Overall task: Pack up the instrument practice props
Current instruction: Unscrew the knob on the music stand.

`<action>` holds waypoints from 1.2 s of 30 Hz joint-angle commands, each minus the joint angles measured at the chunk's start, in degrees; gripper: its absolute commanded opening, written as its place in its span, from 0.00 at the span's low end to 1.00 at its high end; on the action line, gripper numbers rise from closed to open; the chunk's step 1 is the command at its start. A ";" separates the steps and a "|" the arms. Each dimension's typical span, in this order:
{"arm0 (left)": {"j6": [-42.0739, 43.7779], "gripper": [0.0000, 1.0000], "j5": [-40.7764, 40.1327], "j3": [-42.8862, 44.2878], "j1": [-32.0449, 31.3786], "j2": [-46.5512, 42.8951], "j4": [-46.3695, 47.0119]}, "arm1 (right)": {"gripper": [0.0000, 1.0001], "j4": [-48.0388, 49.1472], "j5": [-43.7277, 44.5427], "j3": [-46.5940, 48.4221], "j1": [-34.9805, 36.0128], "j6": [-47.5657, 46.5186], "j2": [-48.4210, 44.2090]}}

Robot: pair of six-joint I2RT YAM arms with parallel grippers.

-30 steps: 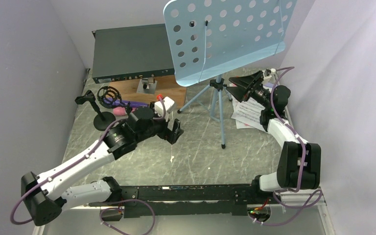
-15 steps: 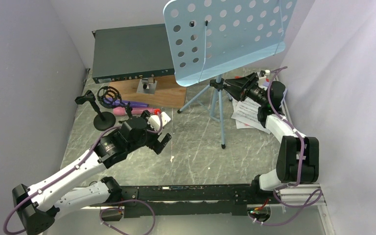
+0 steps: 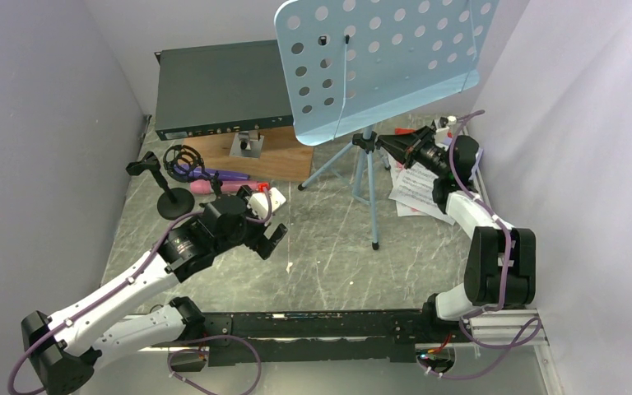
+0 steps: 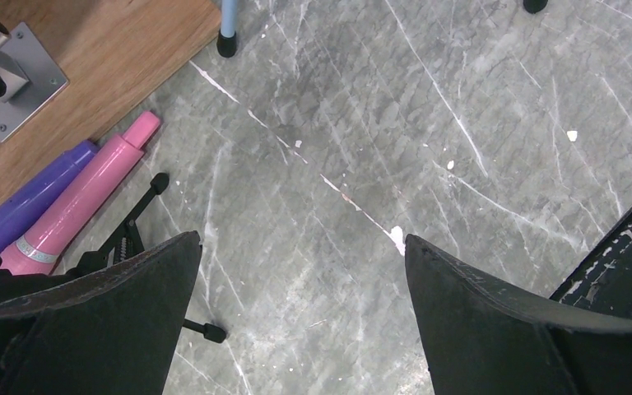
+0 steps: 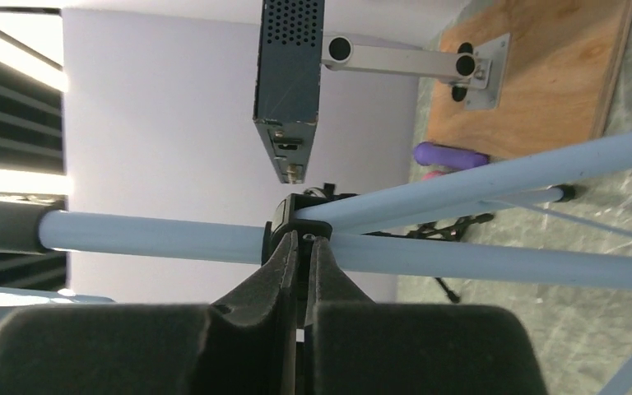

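Observation:
The light-blue perforated music tripod (image 3: 383, 62) stands at the back middle, its legs meeting at a black collar (image 3: 365, 141). My right gripper (image 3: 381, 141) reaches in from the right, and in the right wrist view my right gripper (image 5: 304, 240) is shut on that collar (image 5: 296, 216), between the blue tubes (image 5: 156, 234). A pink microphone (image 3: 214, 187) and a purple one (image 3: 226, 174) lie at the left beside a round-base holder (image 3: 173, 200) and a black tripod holder (image 3: 184, 156). My left gripper (image 3: 273, 239) hovers open over bare table (image 4: 303, 247), right of the pink microphone (image 4: 82, 202). Music sheets (image 3: 415, 191) lie under my right arm.
A dark green rack box (image 3: 218, 86) sits at the back left, on a metal bracket on a brown wooden board (image 3: 276, 156). Walls close in on both sides. The music tripod's front leg (image 3: 375, 239) reaches into the middle of the table.
My right gripper has closed on the tripod's black collar. My left arm drew back toward the near left early on, then stayed put with its jaws wide.

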 commanded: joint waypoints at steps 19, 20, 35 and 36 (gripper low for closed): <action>0.48 1.00 3.61 0.83 1.17 -0.54 0.22 | 0.17 -1.31 -9.21 3.42 0.11 -41.80 -3.39; 0.49 0.99 3.61 0.83 1.21 -0.52 0.27 | 0.18 -0.62 -9.79 3.02 0.02 -42.25 -3.57; 0.28 0.99 4.78 0.92 1.70 -0.34 0.31 | 0.33 3.09 -11.98 -0.71 -0.20 -46.12 -6.18; 0.28 0.99 4.89 0.87 1.74 -0.34 0.37 | 0.34 3.17 -11.92 -0.64 -0.16 -46.03 -6.09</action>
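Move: The right hand already pinches the knob, which sits at its fingertips. The black clamp lies about 3 cm to the left and 1 cm ahead, the front tripod foot some 12 cm back, 4 cm right and 27 cm below, and the sheet music about 6 cm ahead, 14 cm right and 27 cm down. For the left hand the knob is roughly 18 cm ahead, 22 cm right and 8 cm higher. The right hand rolls the knob counter-clockwise seen from behind, some 50 degrees overall, opens, and backs off 3 cm. ##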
